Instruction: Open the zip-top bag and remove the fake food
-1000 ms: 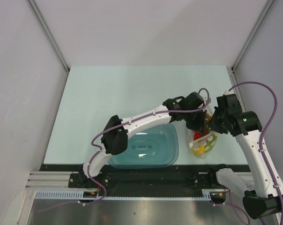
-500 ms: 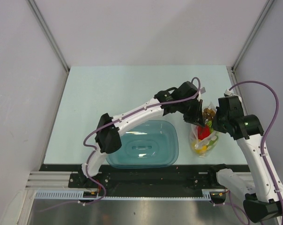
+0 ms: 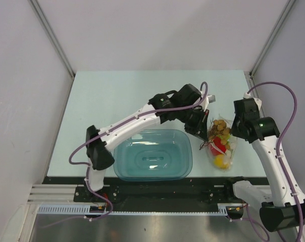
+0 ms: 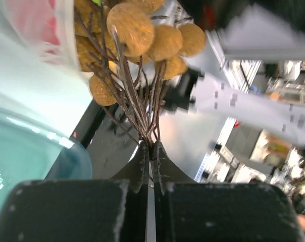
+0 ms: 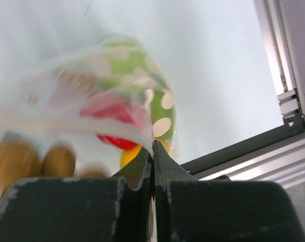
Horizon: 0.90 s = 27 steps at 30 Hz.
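The zip-top bag [image 3: 225,151] lies right of the tub, clear with white dots, holding a red piece [image 3: 218,146] and yellow-green fruits [image 3: 222,161]. My left gripper [image 3: 199,129] is shut on the dark stems [image 4: 145,108] of the orange-brown ball bunch [image 3: 220,126], which sits at the bag's mouth. In the left wrist view the balls [image 4: 142,30] fan out above the shut left gripper [image 4: 151,149]. My right gripper [image 3: 234,137] is shut on the bag's edge. The right wrist view shows my right gripper [image 5: 153,151] pinching the bag [image 5: 122,85], with the red piece [image 5: 112,123] inside.
A teal translucent tub [image 3: 153,155] stands at the table's near edge, just left of the bag; it also shows in the left wrist view [image 4: 26,156]. The table's black front rail [image 3: 157,189] runs below it. Grey walls close in both sides.
My left gripper has moved left and back from the bag, drawing the orange-brown ball bunch up by its stems. My right gripper has kept its hold on the bag's edge.
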Each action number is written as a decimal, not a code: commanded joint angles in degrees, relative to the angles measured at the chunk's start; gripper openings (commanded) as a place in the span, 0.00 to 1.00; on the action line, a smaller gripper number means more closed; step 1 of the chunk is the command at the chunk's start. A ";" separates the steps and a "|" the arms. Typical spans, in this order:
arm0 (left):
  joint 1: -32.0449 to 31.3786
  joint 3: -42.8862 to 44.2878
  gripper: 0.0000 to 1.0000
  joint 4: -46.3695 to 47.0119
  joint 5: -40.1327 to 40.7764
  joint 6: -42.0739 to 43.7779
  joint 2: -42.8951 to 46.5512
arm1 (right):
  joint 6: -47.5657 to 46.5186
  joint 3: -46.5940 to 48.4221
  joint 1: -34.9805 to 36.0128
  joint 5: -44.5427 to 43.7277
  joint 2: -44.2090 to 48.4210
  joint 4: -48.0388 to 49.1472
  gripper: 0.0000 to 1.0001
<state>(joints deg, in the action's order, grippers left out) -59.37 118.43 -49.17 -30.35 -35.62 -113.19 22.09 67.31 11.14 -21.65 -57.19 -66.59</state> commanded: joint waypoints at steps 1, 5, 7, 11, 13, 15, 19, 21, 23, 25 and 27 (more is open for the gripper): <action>-0.65 -4.87 0.00 -1.11 -2.61 7.31 8.59 | -2.66 1.51 -3.04 -2.70 -0.81 3.57 0.00; -0.57 -15.46 0.00 1.61 2.89 8.99 16.22 | -3.01 1.86 -3.05 -2.70 -2.57 4.27 0.00; -0.65 -20.06 0.00 3.81 4.41 9.33 22.11 | -3.19 2.04 -3.14 -2.08 -3.45 4.36 0.00; -0.57 -35.41 0.00 8.99 12.14 7.24 33.01 | -3.01 2.39 -3.75 -0.85 -4.77 4.27 0.00; -0.39 -40.80 0.00 11.02 17.50 5.22 38.09 | -2.75 2.91 -3.93 0.11 -5.21 4.19 0.00; -0.30 -47.05 0.00 11.73 22.58 1.18 39.70 | -2.32 3.44 -4.02 1.16 -5.65 3.92 0.00; -0.22 -51.54 0.00 12.43 29.45 -6.55 39.54 | -1.78 4.85 -4.10 1.96 -6.00 2.61 0.00; -0.13 -51.55 0.00 12.95 32.00 -8.14 37.61 | -1.70 5.11 -4.10 2.22 -5.83 1.90 0.00; -0.22 -51.63 0.00 13.83 32.98 -11.13 34.89 | -1.69 5.29 -4.19 2.58 -5.65 1.29 0.00; -0.13 -51.98 0.00 16.63 33.16 -15.07 31.91 | -1.35 5.29 -4.10 3.36 -5.65 0.76 0.00; -0.21 -52.51 0.00 18.49 33.86 -19.02 29.43 | -1.35 5.46 -4.10 4.59 -5.57 0.41 0.00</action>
<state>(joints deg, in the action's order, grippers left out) -59.81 66.78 -37.26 -0.21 -45.30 -80.29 19.86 70.28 7.27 -18.68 -63.29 -65.19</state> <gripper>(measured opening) 0.014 0.010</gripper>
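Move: The left gripper already holds the twig bunch by its stems, balls out towards the right. The blue tray it is bound for has its middle about 20 cm to its left, some 5 cm ahead and 22 cm below. The bag lies about 10 cm to its right, 10 cm ahead and 24 cm below; the yellow food in it is 10 cm to the right and 4 cm ahead. From the right gripper the tray lies some 30 cm left, level fore and aft. Bring the left gripper about 15 cm left, away from the bag and over the tray, bowing back some 4 cm and forward again, with its stem grip kept. Over the last half sink roughly 10 cm towards the tray and swing the fingers counter-clockwise some 25 degrees, tipping them further down. Let the right gripper keep pinching the bag's rim, easing forward 2 cm. ##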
